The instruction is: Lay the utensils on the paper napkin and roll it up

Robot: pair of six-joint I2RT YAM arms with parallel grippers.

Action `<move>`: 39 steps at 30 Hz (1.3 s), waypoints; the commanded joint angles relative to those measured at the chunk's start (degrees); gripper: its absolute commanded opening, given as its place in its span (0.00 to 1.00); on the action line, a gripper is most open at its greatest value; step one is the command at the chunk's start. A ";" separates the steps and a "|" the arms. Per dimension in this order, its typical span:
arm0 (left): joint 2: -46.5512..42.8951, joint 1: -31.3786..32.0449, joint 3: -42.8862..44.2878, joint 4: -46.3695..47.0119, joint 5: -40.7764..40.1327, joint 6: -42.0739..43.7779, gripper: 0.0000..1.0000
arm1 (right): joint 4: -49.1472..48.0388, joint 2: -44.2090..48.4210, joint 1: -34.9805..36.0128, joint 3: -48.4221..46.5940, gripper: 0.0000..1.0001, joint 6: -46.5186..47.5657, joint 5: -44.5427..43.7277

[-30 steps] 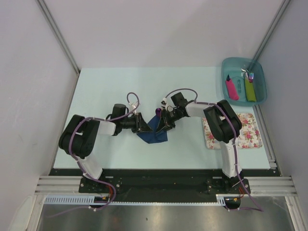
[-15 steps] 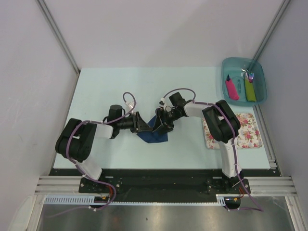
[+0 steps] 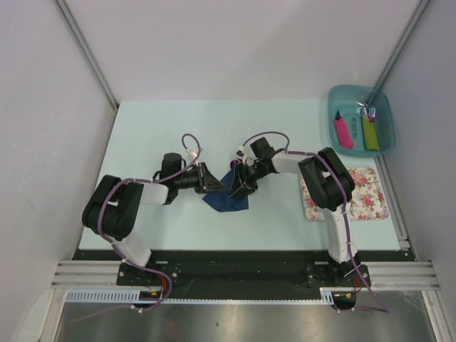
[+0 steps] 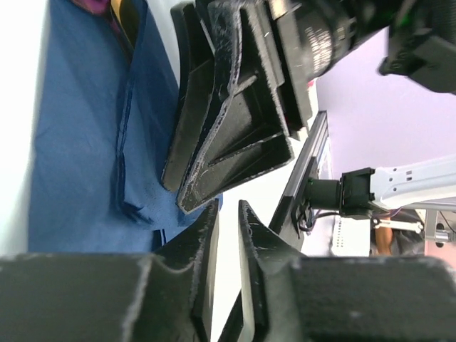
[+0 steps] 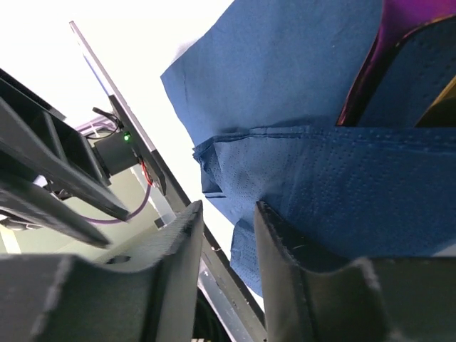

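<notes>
The dark navy paper napkin (image 3: 225, 201) lies mid-table, partly folded over itself. In the right wrist view the napkin (image 5: 299, 85) covers most of the purple spoon bowl (image 5: 388, 50) and a tan utensil tip (image 5: 443, 107). Both also peek out at the top of the left wrist view, the spoon (image 4: 92, 6) beside the tan piece (image 4: 125, 18). My left gripper (image 3: 214, 183) (image 4: 228, 208) sits at the napkin's left edge, jaws a narrow slit with only table between them. My right gripper (image 3: 238, 187) (image 5: 228, 210) stands open over the folded edge, tip to tip with the left.
A teal bin (image 3: 356, 88) at the far right holds pink-handled and green-handled cutlery. A floral mat (image 3: 365, 194) lies to the right of the right arm. The table's near edge rail runs well below the napkin.
The left gripper has shifted slightly toward the far side over the napkin's top edge. The left arm's elbow swung left. The left jaws have narrowed since half a second ago.
</notes>
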State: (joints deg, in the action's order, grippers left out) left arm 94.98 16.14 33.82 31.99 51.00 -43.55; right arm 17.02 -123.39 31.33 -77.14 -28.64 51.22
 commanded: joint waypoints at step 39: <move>10.05 3.99 11.00 -24.60 -15.23 13.49 0.00 | 11.11 5.71 1.45 -9.87 0.07 14.14 -24.42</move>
State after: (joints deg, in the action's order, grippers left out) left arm 106.15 20.36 45.41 11.14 40.95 -33.34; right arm 27.49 -115.70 32.25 -84.18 -16.69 29.89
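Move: The near part of the napkin flap's left edge is about 1 cm ahead of the left hand, 1 cm to its right and 8 cm below. The folded-over flap also lies under the right hand, its middle some 2 cm ahead, 2 cm to the right and 2 cm down. The purple spoon's bowl stands roughly 9 cm ahead of both hands, 3 cm right of the left hand and 1 cm right of the right; the gold knife's head lies about 2 cm right of the bowl. Downward about 7 cm, after a small swing to the right, the left hand brings its narrowing fingers onto the near part of the flap's left edge, shuts them and stays there, touching the napkin. The right hand lingers low over the flap, then moves forward about 5 cm with an arc up and partly down again, drifting right, tilting some 25 degrees and closing its fingers above the flap. ##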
